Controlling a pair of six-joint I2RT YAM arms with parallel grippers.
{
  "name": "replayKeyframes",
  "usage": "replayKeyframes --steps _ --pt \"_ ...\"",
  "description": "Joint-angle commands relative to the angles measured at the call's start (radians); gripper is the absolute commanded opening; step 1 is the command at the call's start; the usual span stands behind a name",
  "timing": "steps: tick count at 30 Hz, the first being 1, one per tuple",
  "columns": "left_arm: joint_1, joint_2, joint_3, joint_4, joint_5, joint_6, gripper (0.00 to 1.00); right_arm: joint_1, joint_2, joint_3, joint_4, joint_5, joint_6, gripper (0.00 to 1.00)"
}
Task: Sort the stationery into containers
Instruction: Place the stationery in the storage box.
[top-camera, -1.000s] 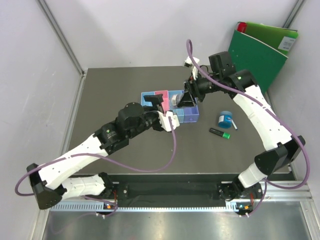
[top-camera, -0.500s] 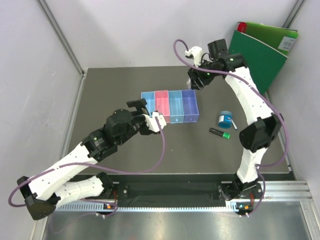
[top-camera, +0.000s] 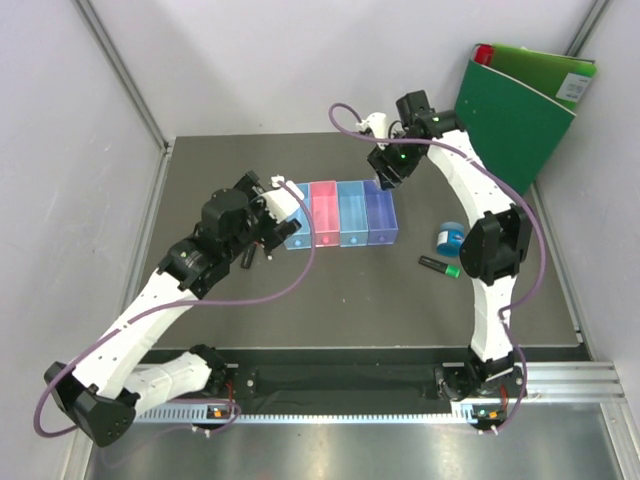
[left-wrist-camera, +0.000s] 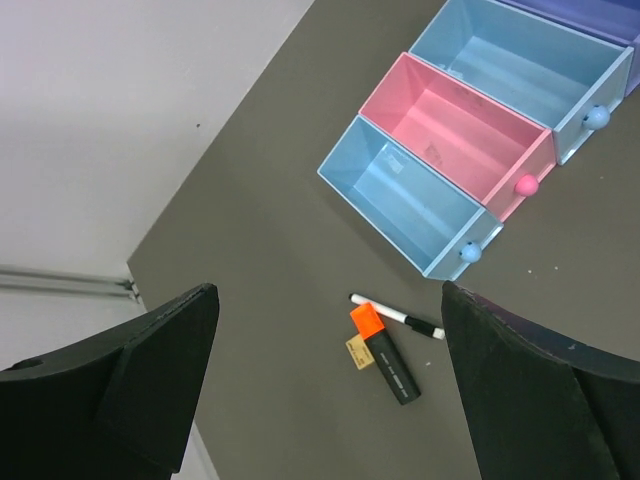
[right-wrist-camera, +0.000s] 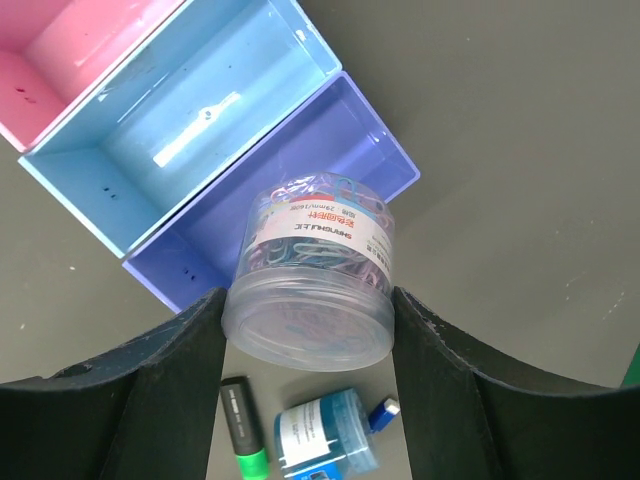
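Observation:
The four joined bins (top-camera: 340, 213) stand mid-table: light blue (left-wrist-camera: 410, 195), pink (left-wrist-camera: 460, 130), light blue (right-wrist-camera: 180, 120) and purple (right-wrist-camera: 270, 190), all looking empty. My right gripper (right-wrist-camera: 308, 295) is shut on a clear round jar of paper clips (right-wrist-camera: 310, 290), held above the purple bin's end; it also shows in the top view (top-camera: 385, 168). My left gripper (left-wrist-camera: 328, 295) is open and empty, high above an orange-capped black marker (left-wrist-camera: 385, 350), a thin white pen (left-wrist-camera: 395, 315) and a small tan piece (left-wrist-camera: 357, 350). A green-capped marker (top-camera: 440, 266) and a blue round jar (top-camera: 450, 238) lie right of the bins.
A big green binder (top-camera: 520, 100) leans against the back right wall. A tiny blue piece (right-wrist-camera: 383, 410) lies beside the blue jar. Walls close the table on the left, back and right.
My left gripper swung left, away from the front of the bins. My right gripper carried the jar from over the bins down toward the back, by the purple bin.

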Motion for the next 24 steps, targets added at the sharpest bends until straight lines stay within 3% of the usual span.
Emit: replayKeyframes --steps 1,17,24 --pt "0.041 -0.003 0.037 0.005 0.06 -0.076 0.97 0.017 0.027 0.046 0.028 0.013 -0.041 0.47" --pt "0.171 -0.006 0.022 0.033 0.14 -0.13 0.97 0.045 0.139 0.049 0.051 0.052 -0.056 0.48" --pt "0.214 -0.004 0.005 0.045 0.206 -0.14 0.97 0.059 0.167 0.049 0.057 0.074 -0.059 0.53"
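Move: The right hand holds the paper clip jar. The storage box's purple compartment is almost straight below it, about 1 cm ahead, 2 cm to the left and 12 cm down. The light-blue compartment beside it lies some 8 cm left and 1 cm ahead. The blue-lidded jar is roughly 12 cm right and 5 cm back, the green-capped marker about 10 cm right and 11 cm back. From the left hand, the purple compartment is around 14 cm ahead, 19 cm right and 22 cm down. Down, almost straight, the right hand sinks about 7 cm towards the purple compartment, easing off near the end. It keeps its grip on the paper clip jar while the wrist tips slightly nearer upright. Leftward and a little forward, the empty left hand drifts some 3 cm away from the purple compartment, rolling slightly with its fingers still wide open. ##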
